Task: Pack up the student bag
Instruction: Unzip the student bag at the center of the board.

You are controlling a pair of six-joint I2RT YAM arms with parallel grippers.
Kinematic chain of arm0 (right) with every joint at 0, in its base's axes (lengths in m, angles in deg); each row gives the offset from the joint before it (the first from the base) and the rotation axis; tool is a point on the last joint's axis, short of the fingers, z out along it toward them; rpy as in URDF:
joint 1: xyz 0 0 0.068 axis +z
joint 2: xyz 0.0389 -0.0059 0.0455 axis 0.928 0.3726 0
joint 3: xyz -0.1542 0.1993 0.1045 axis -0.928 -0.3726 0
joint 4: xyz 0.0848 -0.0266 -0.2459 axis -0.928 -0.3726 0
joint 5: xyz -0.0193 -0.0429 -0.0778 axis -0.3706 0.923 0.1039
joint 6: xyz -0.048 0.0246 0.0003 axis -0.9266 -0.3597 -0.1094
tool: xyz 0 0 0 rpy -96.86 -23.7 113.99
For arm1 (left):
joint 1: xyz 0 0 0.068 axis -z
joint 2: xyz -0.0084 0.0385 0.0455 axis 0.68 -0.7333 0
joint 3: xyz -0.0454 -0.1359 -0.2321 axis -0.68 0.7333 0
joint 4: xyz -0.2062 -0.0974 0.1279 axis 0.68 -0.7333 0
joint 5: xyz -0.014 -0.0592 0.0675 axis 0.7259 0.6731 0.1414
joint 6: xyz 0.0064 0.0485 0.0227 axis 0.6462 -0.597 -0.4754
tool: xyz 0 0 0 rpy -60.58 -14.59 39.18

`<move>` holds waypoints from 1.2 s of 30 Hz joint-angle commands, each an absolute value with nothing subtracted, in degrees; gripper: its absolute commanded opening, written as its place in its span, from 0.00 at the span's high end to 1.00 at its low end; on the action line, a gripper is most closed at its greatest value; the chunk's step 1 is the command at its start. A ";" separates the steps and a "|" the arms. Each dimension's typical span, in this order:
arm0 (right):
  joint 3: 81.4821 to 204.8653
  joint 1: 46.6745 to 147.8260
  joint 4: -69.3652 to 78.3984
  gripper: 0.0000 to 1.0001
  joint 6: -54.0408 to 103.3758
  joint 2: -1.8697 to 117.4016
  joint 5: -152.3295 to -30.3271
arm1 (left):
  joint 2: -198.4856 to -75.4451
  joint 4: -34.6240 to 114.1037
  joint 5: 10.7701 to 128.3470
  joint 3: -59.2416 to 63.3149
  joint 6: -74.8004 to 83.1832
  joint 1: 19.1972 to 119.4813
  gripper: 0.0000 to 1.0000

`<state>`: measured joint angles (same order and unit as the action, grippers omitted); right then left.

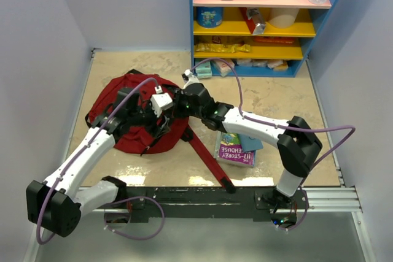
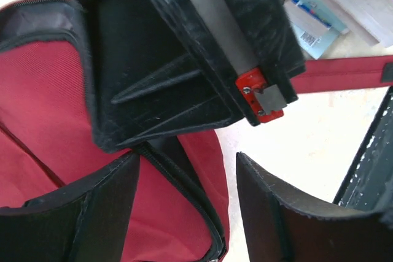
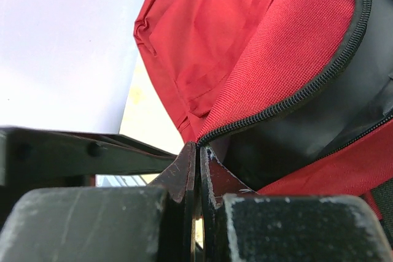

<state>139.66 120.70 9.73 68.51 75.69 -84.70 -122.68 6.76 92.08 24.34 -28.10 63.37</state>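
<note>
The student bag (image 1: pixel 116 93) is a dark-red backpack lying left of centre, its long red strap (image 1: pixel 209 157) trailing toward the near edge. Both grippers meet over its right side. My right gripper (image 3: pixel 198 151) is shut, and the black zipper edge (image 3: pixel 295 96) of the open flap runs right into its tips, with dark lining showing beneath. My left gripper (image 2: pixel 184 176) stands open, its fingers (image 2: pixel 73 213) on either side of the bag's (image 2: pixel 37 102) zippered rim without touching it. The right gripper's black body (image 2: pixel 184 59) hangs just above it.
A purple book with a blue one on it (image 1: pixel 236 148) lies right of the strap, under the right forearm. A blue and yellow shelf unit (image 1: pixel 258 23) with bottles and packets stands at the back. Small packets (image 1: pixel 212 69) lie at its foot. Walls close in left and right.
</note>
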 commanded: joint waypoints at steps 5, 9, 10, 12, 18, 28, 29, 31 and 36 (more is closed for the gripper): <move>143.39 121.39 11.35 1.00 69.88 74.42 -84.92 | -120.71 12.41 79.59 28.41 -26.20 65.69 0.60; 143.04 121.39 10.83 1.00 69.27 73.46 -84.39 | -121.24 11.89 74.85 28.42 -25.93 65.60 1.00; 143.12 121.39 10.56 1.00 69.01 73.28 -84.30 | -120.98 11.88 74.31 28.41 -26.02 65.69 1.00; 143.13 121.39 9.34 0.94 67.87 72.66 -84.21 | -120.01 11.62 73.08 28.50 -26.02 65.69 1.00; 137.60 121.03 6.78 0.58 64.35 67.05 -78.60 | -116.32 7.68 69.74 27.01 -27.77 65.43 1.00; 133.02 127.69 11.79 0.61 52.50 68.44 -77.54 | -121.14 6.61 74.12 20.25 -26.20 65.43 1.00; 133.02 128.93 11.70 0.61 50.83 68.79 -75.45 | -121.58 6.61 74.65 19.63 -26.11 65.43 1.00; 132.84 131.48 11.27 0.63 47.22 70.54 -74.03 | -122.47 6.26 75.71 18.14 -25.85 65.43 1.00; 130.04 134.39 15.82 0.58 40.90 71.61 -73.40 | -122.29 4.24 77.64 16.38 -26.20 65.43 1.00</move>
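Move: The free stretch of the bag's zip edge lies between the open left fingers, about 2 cm ahead, 2 cm left and 2 cm below; the bag's right rim is some 3 cm right, 1 cm back and 3 cm lower. The right fingers already pinch the zip edge; from them, the part of the right rim to reach next is about 6 cm back, level sideways, 3 cm lower. The red strap lies some 15 cm back and 14 cm right of them, about 15 cm down. Ease the left gripper down, left and slightly forward, shut its fingers on the bag's zip edge beside the right gripper, and draw it about 4 cm left, rising back to its starting height. Once the left hand has it, open the right fingers, back off about 3 cm right and up, then swing back and down, tipping the hand down, to straddle the right rim. ##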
